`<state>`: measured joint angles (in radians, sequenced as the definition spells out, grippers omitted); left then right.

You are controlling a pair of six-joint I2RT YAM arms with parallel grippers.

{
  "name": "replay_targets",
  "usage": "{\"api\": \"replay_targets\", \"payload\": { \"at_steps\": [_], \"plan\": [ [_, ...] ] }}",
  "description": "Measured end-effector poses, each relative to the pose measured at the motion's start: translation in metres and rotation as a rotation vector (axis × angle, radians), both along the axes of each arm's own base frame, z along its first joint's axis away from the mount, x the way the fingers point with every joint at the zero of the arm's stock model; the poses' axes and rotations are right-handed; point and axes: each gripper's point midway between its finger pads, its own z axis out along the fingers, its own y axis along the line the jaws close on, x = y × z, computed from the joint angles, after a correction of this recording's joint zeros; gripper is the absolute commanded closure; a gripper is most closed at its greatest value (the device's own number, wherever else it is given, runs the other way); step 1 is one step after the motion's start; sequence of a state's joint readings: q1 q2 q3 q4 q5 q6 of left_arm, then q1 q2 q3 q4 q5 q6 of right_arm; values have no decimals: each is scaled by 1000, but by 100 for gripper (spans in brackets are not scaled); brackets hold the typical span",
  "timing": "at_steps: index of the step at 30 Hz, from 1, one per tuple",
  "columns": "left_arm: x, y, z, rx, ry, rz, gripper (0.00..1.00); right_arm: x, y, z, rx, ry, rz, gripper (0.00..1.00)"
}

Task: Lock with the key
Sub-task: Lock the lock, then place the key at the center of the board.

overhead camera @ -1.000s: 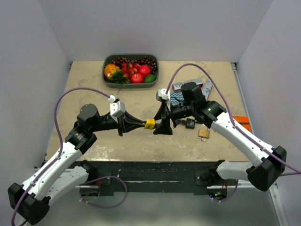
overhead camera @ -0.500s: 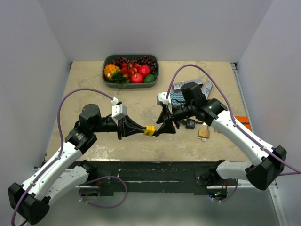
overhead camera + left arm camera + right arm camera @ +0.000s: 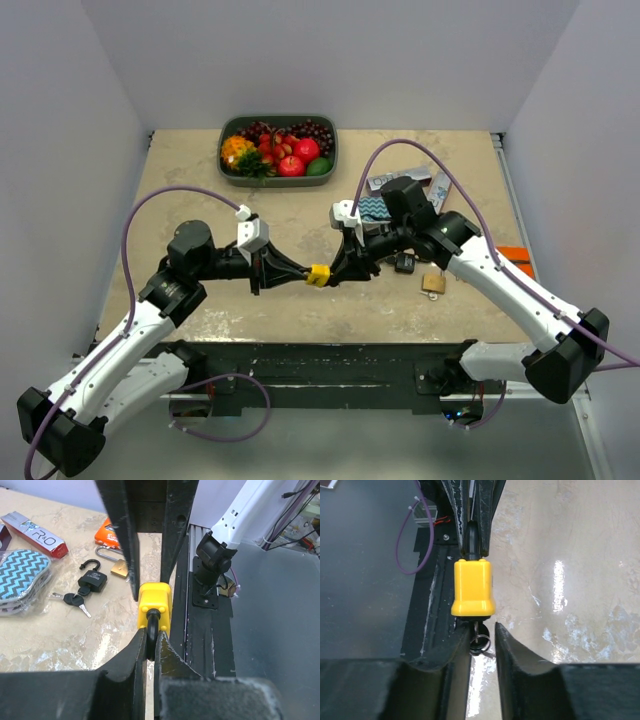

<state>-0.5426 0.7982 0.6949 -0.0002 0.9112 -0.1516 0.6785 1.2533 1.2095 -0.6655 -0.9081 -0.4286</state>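
A yellow padlock (image 3: 318, 271) hangs in the air above the table's front middle. My left gripper (image 3: 303, 268) is shut on its black shackle (image 3: 151, 635), as the left wrist view shows, with the yellow body (image 3: 155, 605) just beyond the fingertips. A key (image 3: 481, 641) with a small ring sticks out of the padlock's bottom (image 3: 473, 587). My right gripper (image 3: 336, 272) stands around that key (image 3: 482, 630). Its jaws are narrowly apart: the key head touches one finger and a gap shows at the other.
A black padlock (image 3: 405, 263) with its shackle open, a brass padlock (image 3: 433, 282) and loose keys (image 3: 75, 600) lie on the table at right. A blue zigzag sponge packet (image 3: 375, 208) lies behind them. A fruit tray (image 3: 330, 165) stands at the back. The table's front edge and black rail (image 3: 200, 625) are just below the padlock.
My right gripper has narrowed from wide open and moved left onto the key end of the padlock. The left gripper has shifted the padlock slightly down and stayed shut.
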Motion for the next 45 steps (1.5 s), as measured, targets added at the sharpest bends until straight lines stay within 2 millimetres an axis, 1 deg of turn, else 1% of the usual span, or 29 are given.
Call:
{"api": "replay_targets", "payload": {
  "at_steps": [1, 2, 3, 12, 15, 20, 24, 26, 28, 31, 32, 33, 34, 35, 37, 39, 42, 45],
  "plan": [
    [0, 0, 0, -1, 2, 3, 100, -1, 0, 0, 0, -1, 3, 87],
    [1, 0, 1, -2, 2, 5, 100, -1, 1, 0, 0, -1, 5, 96],
    [1, 0, 1, -3, 2, 7, 100, -2, 1, 0, 1, -2, 8, 100],
    [8, 2, 1, -4, 2, 43, 100, 0, -2, 7, 5, -50, -20, 100],
    [14, 10, 1, 2, -11, 79, 100, 4, -10, 2, -24, -75, -55, 100],
    [40, 36, -5, 30, -7, 208, 100, 6, -33, -17, -91, -81, -93, 100],
    [62, 60, -5, 33, 9, 318, 100, 16, -48, -32, -134, -54, -145, 100],
    [74, 72, -1, 27, 18, 386, 100, 23, -50, -36, -140, -25, -178, 100],
    [95, 90, 4, 24, 59, 508, 100, 36, -44, -38, -128, 3, -226, 100],
    [134, 125, 20, 25, 137, 712, 100, 61, -23, -47, -128, 55, -308, 100],
    [149, 143, 24, 19, 161, 785, 100, 69, -13, -54, -137, 76, -328, 100],
    [157, 156, 24, 16, 177, 841, 100, 78, -1, -61, -142, 94, -346, 100],
    [165, 174, 22, 15, 194, 914, 100, 85, 11, -69, -146, 115, -367, 100],
    [169, 189, 17, 19, 218, 979, 100, 91, 24, -79, -152, 134, -386, 100],
    [170, 209, 8, 25, 274, 1061, 100, 100, 45, -97, -162, 169, -422, 100],
    [169, 224, -2, 29, 337, 1112, 100, 106, 71, -111, -164, 196, -447, 100],
    [169, 245, -15, 26, 421, 1182, 100, 119, 123, -119, -127, 208, -457, 100],
    [165, 257, -22, 27, 466, 1222, 100, 130, 176, -117, -54, 206, -459, 100]
  ]
}}
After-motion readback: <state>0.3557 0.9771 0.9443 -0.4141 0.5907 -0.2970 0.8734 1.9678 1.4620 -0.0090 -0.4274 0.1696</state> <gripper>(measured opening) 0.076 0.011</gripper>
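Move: The yellow lock is already held by its shackle in the left fingers, its body about 4 cm to the right of that hand. The key at its far end sits roughly 7 cm right and 1 cm back, just 1 cm left of the right hand's half-open fingers. The black padlock lies about 13 cm ahead of the right hand, 19 to its right and 20 below. The fruit basket lies some 45 cm ahead of the left hand, 8 left, 17 below. The key is pinched as the right fingers close fully, then drawn out of the lock, the right hand easing about 5 cm right and down before sweeping left, forward and lower over the table, turning some 25 degrees clockwise. The left hand keeps hold of the shackle and swings left and forward, about 30 cm in all, turning roughly 70 degrees counter-clockwise and tipping down. ##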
